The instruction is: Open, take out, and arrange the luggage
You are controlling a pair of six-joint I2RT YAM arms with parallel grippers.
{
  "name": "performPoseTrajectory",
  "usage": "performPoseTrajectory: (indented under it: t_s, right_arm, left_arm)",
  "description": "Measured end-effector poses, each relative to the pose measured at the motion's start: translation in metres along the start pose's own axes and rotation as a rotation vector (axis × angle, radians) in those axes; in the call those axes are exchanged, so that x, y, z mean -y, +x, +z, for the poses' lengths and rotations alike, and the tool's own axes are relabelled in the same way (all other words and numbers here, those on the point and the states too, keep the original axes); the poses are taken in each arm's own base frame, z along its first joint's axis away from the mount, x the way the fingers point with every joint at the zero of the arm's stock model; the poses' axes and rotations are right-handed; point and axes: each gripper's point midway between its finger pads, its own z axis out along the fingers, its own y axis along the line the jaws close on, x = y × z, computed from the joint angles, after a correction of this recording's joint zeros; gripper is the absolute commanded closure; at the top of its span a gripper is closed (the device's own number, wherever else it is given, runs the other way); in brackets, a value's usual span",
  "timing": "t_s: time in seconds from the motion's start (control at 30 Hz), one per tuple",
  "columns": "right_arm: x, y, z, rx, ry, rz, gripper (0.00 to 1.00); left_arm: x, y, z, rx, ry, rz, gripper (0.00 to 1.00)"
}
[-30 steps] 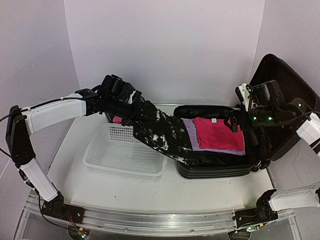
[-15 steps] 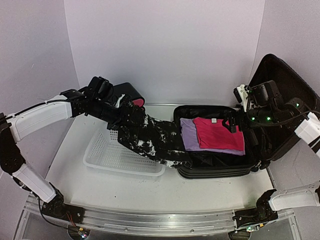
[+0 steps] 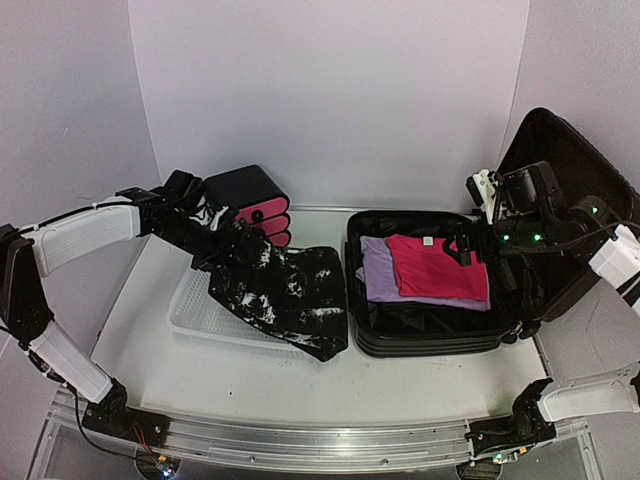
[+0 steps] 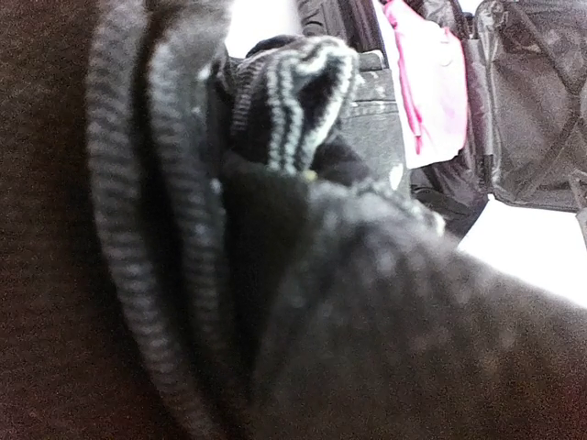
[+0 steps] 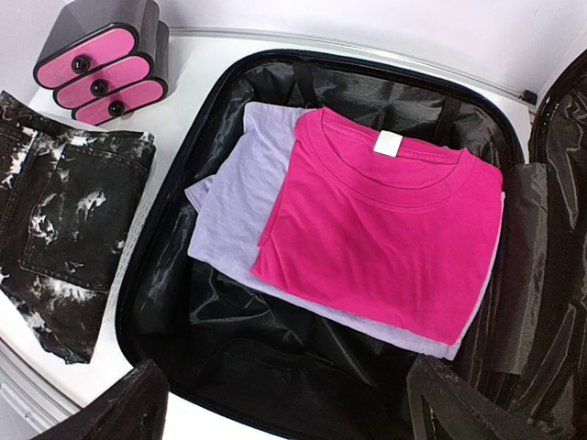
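The luggage lies open at the right, its lid propped up at its right side. Inside it a pink T-shirt rests on a lavender shirt. My left gripper is shut on a black, white-splattered garment that hangs over the white basket, left of the luggage. Dark fabric fills the left wrist view and hides the fingers. My right gripper hovers open above the luggage's near inside, holding nothing; it also shows in the top view.
A small black box with three pink drawers stands behind the basket, near the back wall. Bare white table runs along the front. Walls close in the left, back and right sides.
My left arm has swung left and down, pulling the splattered garment fully out of the luggage and over the basket. The right arm has barely moved.
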Motion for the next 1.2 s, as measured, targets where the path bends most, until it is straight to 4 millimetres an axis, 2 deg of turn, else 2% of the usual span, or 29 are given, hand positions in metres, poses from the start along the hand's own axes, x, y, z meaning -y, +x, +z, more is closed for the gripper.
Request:
performPoseTrajectory:
  t_s: [0.37, 0.73, 1.07, 1.2]
  right_arm:
    - [0.0, 0.002, 0.004, -0.013, 0.0, -0.002, 0.07]
    - [0.001, 0.007, 0.008, -0.028, 0.004, -0.003, 0.07]
    - [0.0, 0.009, 0.012, -0.044, 0.007, -0.005, 0.07]
    - [0.0, 0.009, 0.013, -0.046, 0.007, -0.004, 0.07]
  left_arm:
    - [-0.032, 0.0, 0.013, -0.002, -0.113, 0.062, 1.0]
    - [-0.073, -0.003, 0.033, -0.028, -0.259, 0.099, 1.0]
    - [-0.101, -0.007, 0.033, -0.01, -0.393, 0.152, 1.0]
    - [-0.105, -0.008, 0.031, -0.013, -0.421, 0.193, 1.0]
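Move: The black jeans hang already pinched in the left hand, spilling over the basket's right side. The middle of the basket, where they go, lies about 7 cm back, 4 cm right and 15 cm below that hand. The drawer box stands some 17 cm straight ahead and 9 cm lower; the open suitcase is roughly 43 cm right, 4 cm back and 13 cm lower. From the right hand the basket is about 45 cm left, 5 cm back and 23 cm below. The jeans are lowered into the basket by the left hand, which keeps its pinch on their far-left end: it sinks about 9 cm, drifting left and a little forward so that the overhanging part is drawn left, in over the right rim. The wrist tips the fingers some 25 degrees steeper downwards, the sinking easing off at the end. ##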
